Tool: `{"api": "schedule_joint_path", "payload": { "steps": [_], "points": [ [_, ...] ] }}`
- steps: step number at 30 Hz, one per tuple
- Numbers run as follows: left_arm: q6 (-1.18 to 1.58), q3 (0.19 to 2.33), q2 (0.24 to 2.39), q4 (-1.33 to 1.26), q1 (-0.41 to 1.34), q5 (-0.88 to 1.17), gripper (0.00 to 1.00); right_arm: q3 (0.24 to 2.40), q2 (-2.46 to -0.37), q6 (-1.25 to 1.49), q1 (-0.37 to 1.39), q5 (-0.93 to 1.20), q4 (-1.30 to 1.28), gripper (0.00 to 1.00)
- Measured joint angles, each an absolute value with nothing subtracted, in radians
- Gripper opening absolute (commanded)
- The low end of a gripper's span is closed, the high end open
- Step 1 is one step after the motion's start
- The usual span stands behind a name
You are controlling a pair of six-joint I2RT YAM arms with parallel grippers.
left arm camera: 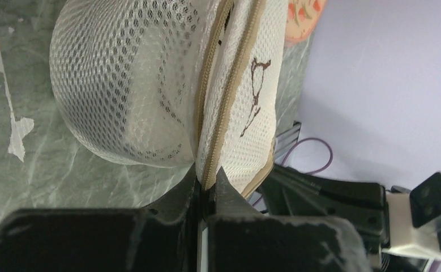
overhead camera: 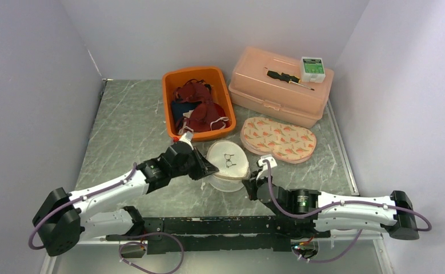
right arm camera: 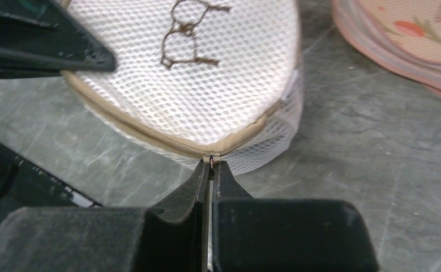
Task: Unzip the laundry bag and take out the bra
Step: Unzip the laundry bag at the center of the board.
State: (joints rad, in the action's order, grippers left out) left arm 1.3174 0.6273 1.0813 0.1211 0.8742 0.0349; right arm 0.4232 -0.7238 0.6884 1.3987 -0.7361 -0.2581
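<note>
A round white mesh laundry bag [overhead camera: 227,162] lies on the table between my two grippers, its beige zipper [left arm camera: 221,107] partly open along the seam. My left gripper [left arm camera: 208,181] is shut on the bag's zipper seam at its left edge [overhead camera: 213,169]. My right gripper [right arm camera: 212,164] is shut on the small metal zipper pull [right arm camera: 213,159] at the bag's near right edge [overhead camera: 248,181]. A brown line drawing [right arm camera: 187,37] marks the bag's top panel. The bra is hidden; the mesh [left arm camera: 138,85] shows only a pale shape inside.
An orange bin [overhead camera: 171,85] with dark red garments stands behind the bag. A pink lidded box [overhead camera: 277,94] at the back right carries a screwdriver [overhead camera: 288,79] and a small green-white box [overhead camera: 312,68]. A pink patterned pouch [overhead camera: 278,138] lies right of the bag.
</note>
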Motion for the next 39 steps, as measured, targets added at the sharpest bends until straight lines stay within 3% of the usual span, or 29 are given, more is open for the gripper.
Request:
{"api": "schedule_joint_path", "payload": {
  "steps": [6, 10, 14, 17, 23, 29, 32, 35, 39],
  "points": [
    [1.191, 0.666, 1.155, 0.090, 0.768, 0.248, 0.05, 0.415, -0.631, 0.621, 1.337, -0.715, -0.277, 0.00],
    [1.065, 0.773, 1.198, 0.149, 0.730, 0.357, 0.12, 0.416, -0.537, 0.500, 1.337, -0.658, -0.259, 0.00],
    [0.951, 0.862, 1.214, 0.176, 0.723, 0.409, 0.66, 0.429, -0.540, 0.441, 1.335, -0.600, -0.249, 0.00],
    [0.937, 0.845, 1.206, 0.178, 0.723, 0.416, 0.82, 0.428, -0.588, 0.441, 1.335, -0.560, -0.230, 0.00],
    [0.968, 0.770, 1.140, 0.234, 0.723, 0.394, 0.88, 0.401, -0.689, 0.484, 1.337, -0.509, -0.153, 0.00],
    [1.080, 0.741, 0.921, 0.366, 0.728, 0.327, 0.89, 0.436, -0.786, 0.509, 1.337, -0.507, -0.130, 0.00],
    [1.156, 0.738, 0.839, 0.390, 0.765, 0.276, 0.95, 0.483, -0.829, 0.516, 1.338, -0.507, -0.130, 0.00],
    [1.221, 0.734, 0.846, 0.384, 0.842, 0.221, 0.95, 0.507, -0.845, 0.518, 1.339, -0.506, -0.128, 0.00],
    [1.260, 0.760, 1.025, 0.360, 0.928, 0.192, 0.95, 0.509, -0.845, 0.518, 1.339, -0.506, -0.130, 0.00]
  ]
}}
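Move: The left fingers already pinch the laundry bag's zipped rim, with the zip pull, held in the right fingers, about 8 cm to their right and 2 cm back. The bag's middle is some 4 cm right and 1 cm ahead, about 4 cm lower. From the right hand, the bag's middle lies about 5 cm left and 3 cm ahead, 4 cm below; the floral bag is roughly 8 cm right and 13 cm ahead, about 9 cm down. The left fingers keep their pinch on the rim while the hand rises about 5 cm, easing right and forward with a 20-degree clockwise turn; then they open wide and let go. That hand draws back and left, then swings right and down towards the zip pull. The right hand keeps pinching the pull, lifts, sinks, and carries it some 6 cm left from its rightmost point. ##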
